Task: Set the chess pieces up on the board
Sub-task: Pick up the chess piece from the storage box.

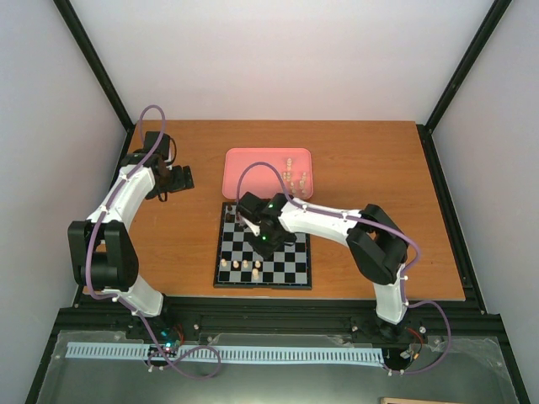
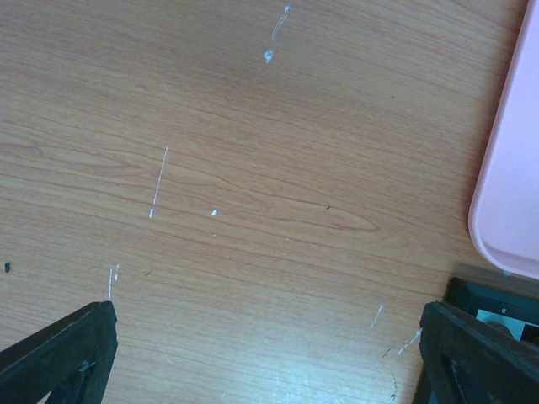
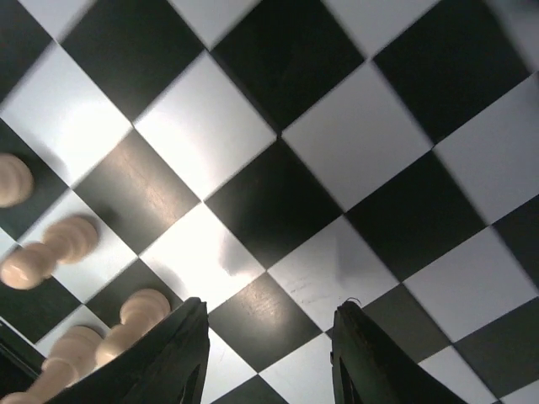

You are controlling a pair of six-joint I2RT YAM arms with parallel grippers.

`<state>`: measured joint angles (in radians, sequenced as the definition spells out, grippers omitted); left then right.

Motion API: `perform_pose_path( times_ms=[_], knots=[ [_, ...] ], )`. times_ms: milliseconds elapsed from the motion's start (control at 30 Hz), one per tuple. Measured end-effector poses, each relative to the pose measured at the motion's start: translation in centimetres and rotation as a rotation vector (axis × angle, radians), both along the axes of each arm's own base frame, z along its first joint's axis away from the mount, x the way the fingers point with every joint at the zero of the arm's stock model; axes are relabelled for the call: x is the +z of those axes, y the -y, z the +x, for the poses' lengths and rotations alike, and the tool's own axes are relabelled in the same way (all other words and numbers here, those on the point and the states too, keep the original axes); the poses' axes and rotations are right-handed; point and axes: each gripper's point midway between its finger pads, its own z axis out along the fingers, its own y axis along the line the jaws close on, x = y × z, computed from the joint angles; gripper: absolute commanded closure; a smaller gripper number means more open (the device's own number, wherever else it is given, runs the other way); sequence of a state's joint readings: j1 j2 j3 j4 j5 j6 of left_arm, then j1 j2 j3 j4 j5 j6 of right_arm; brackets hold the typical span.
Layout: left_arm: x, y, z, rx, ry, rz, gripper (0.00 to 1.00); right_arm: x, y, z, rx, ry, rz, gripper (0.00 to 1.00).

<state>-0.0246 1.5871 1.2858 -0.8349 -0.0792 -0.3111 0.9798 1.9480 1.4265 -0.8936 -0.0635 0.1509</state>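
Note:
The checkered board (image 1: 286,268) lies at the table's front middle, with several cream chess pieces (image 1: 240,266) in its front-left row. More chess pieces (image 1: 295,178) lie in the pink tray (image 1: 253,168) behind it. My right gripper (image 1: 263,240) hovers low over the board's left half. In the right wrist view it (image 3: 269,353) stands open over bare squares (image 3: 278,202), holding nothing, with pieces (image 3: 50,252) lying to its left. My left gripper (image 1: 184,178) is wide open over bare wood left of the tray, its fingers (image 2: 67,349) far apart.
In the left wrist view the tray's rounded edge (image 2: 514,185) shows at the right and a dark board corner (image 2: 497,307) below it. The wooden table (image 1: 370,168) is ringed by black frame posts and pale walls.

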Motion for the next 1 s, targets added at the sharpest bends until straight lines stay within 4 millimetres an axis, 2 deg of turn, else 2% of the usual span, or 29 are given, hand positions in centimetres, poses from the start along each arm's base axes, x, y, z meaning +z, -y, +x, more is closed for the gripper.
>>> perform_pose_path(
  times_ms=[167, 300, 400, 467, 533, 633, 700, 867, 1000],
  knots=[
    [0.0, 0.0, 0.0, 0.0, 0.0, 0.0, 0.0, 2.8, -1.2, 1.8, -0.013, 0.062, 0.034, 0.59],
    [0.0, 0.0, 0.0, 0.0, 0.0, 0.0, 0.0, 6.9, -2.6, 4.2, -0.031, 0.128, 0.101, 0.57],
    [0.0, 0.0, 0.0, -0.001, 0.0, -0.001, 0.0, 10.7, -3.0, 7.5, -0.075, 0.19, 0.167, 0.58],
    [0.0, 0.0, 0.0, -0.001, 0.0, -0.001, 0.0, 12.8, -2.7, 10.5, -0.119, 0.238, 0.199, 0.58],
    [0.0, 0.0, 0.0, -0.001, 0.0, -0.002, 0.0, 14.0, -2.3, 14.0, -0.172, 0.28, 0.217, 0.58],
    [0.0, 0.1, 0.0, -0.002, 0.0, -0.002, 0.0, 13.2, -1.5, 18.2, -0.236, 0.299, 0.209, 0.59],
    [0.0, 0.1, 0.0, -0.002, 0.0, -0.003, 0.0, 11.3, -0.6, 20.4, -0.272, 0.288, 0.177, 0.59],
    [0.0, 0.1, 0.0, -0.002, 0.0, -0.004, 0.0, 6.7, 0.8, 22.0, -0.299, 0.229, 0.099, 0.6],
    [-0.5, 0.1, 0.1, -0.003, -0.013, -0.005, 0.0, 5.3, 1.4, 22.3, -0.303, 0.21, 0.074, 0.61]
  ],
)
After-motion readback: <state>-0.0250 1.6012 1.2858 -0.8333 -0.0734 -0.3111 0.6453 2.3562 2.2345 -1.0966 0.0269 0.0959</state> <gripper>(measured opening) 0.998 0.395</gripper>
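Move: The right hand, empty and low over the near part of the board, is going for the nearest-left white pawn in the pink storage box, roughly 21 cm ahead, 3 cm to its right and 3 cm below. A second pawn stands some 2 cm right of that one and 1 cm farther out. The dark chess rows lie across the way, about 13 cm straight ahead of the hand; the newly placed pawn stands about 3 cm back and 2 cm left. From the left hand the target pawn lies some 25 cm right, 4 cm back and 12 cm down. The right hand lifts away from the pawn on the board and swings forward in a fast arc over the dark chess rows, about 22 cm out in all, climbing some 14 cm at its highest before sinking towards the pawns at the near edge of the pink box. Its fingers stay part-open and empty while the wrist turns about 15 degrees clockwise and the fingertips swing somewhat forward, and the hand slows above the box, still well clear of the pieces. ##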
